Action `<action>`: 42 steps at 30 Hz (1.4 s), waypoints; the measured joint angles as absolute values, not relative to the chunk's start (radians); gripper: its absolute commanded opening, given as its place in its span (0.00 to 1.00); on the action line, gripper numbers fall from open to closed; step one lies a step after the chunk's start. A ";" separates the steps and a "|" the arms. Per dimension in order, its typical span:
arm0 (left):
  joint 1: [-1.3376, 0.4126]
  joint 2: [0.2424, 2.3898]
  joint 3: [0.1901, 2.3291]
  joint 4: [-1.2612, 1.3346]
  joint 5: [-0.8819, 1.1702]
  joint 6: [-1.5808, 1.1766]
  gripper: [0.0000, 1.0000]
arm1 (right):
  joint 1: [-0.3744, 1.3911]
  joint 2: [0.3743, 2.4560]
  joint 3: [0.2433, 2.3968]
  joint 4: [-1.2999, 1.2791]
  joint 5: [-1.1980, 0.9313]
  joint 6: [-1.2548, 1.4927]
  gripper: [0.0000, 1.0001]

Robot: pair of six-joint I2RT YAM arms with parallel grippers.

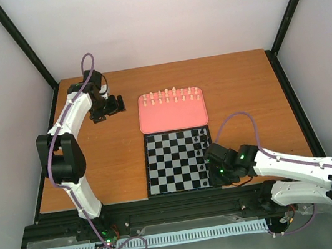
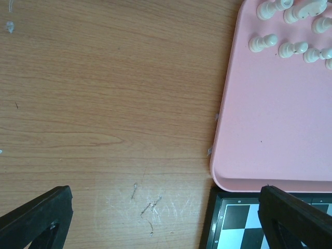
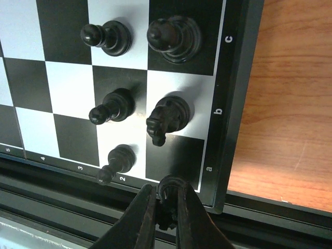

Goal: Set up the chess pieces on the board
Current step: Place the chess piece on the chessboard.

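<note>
The board [image 1: 166, 162] lies at the table's near middle. Black chess pieces [image 1: 203, 136] stand along its right edge. In the right wrist view a knight [image 3: 166, 116], a taller piece [image 3: 174, 33] and three pawns [image 3: 111, 106] stand on the two ranks nearest the letters. My right gripper [image 3: 166, 205] is shut on a black piece [image 3: 174, 188], round-topped, over the corner square by the letter a. The cream-white chess pieces [image 1: 171, 95] stand in rows on the pink tray [image 1: 173, 120]. My left gripper [image 2: 165, 194] hangs open over bare wood left of the tray, holding nothing.
The pink tray [image 2: 275, 129] touches the board's far edge; the board's corner [image 2: 233, 223] shows under my left gripper's right finger. A black metal rail [image 1: 185, 206] runs along the table's near edge, just beneath my right gripper. Black frame posts rise at the back corners.
</note>
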State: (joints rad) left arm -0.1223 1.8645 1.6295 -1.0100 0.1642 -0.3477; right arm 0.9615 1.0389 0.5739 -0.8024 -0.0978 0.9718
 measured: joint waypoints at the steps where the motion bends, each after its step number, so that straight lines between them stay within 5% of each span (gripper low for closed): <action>1: -0.122 1.864 1.629 -1.010 0.164 -0.348 1.00 | 0.959 1.043 0.574 -0.802 -0.098 0.970 0.05; 25: -0.122 1.864 1.629 -1.010 0.164 -0.348 1.00 | 0.949 1.118 0.601 -0.789 -0.097 0.905 0.10; 39: -0.122 1.864 1.629 -1.010 0.164 -0.348 1.00 | 0.949 1.108 0.623 -0.811 -0.098 0.897 0.32; 42: -0.122 1.864 1.629 -1.010 0.164 -0.348 1.00 | 0.949 1.100 0.662 -0.850 -0.098 0.895 0.52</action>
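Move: The right hand holds the black rook by its top, just short of its corner square at the board's near right: that square's middle lies about 1 cm ahead and some 3 cm below. The black knight stands roughly 4 cm ahead, straight in line, the nearest pawn 3 cm to the left and 1 cm ahead, and the next pawn 4 cm ahead and 3 cm left. From the idle left hand the corner square lies about 31 cm back, 27 cm right and 12 cm below. The right hand, still pinching the rook, eases slowly forward and a touch left while settling down, about half a centimetre each way, to bring the rook's foot from the near edge of the corner square onto its middle, with the wrist turning only a few degrees. It then pauses while its fingers open to about a third, lets go of the rook, and climbs some 2 cm, slightly forward and left, with the fingertips parting to either side of the rook's top. ##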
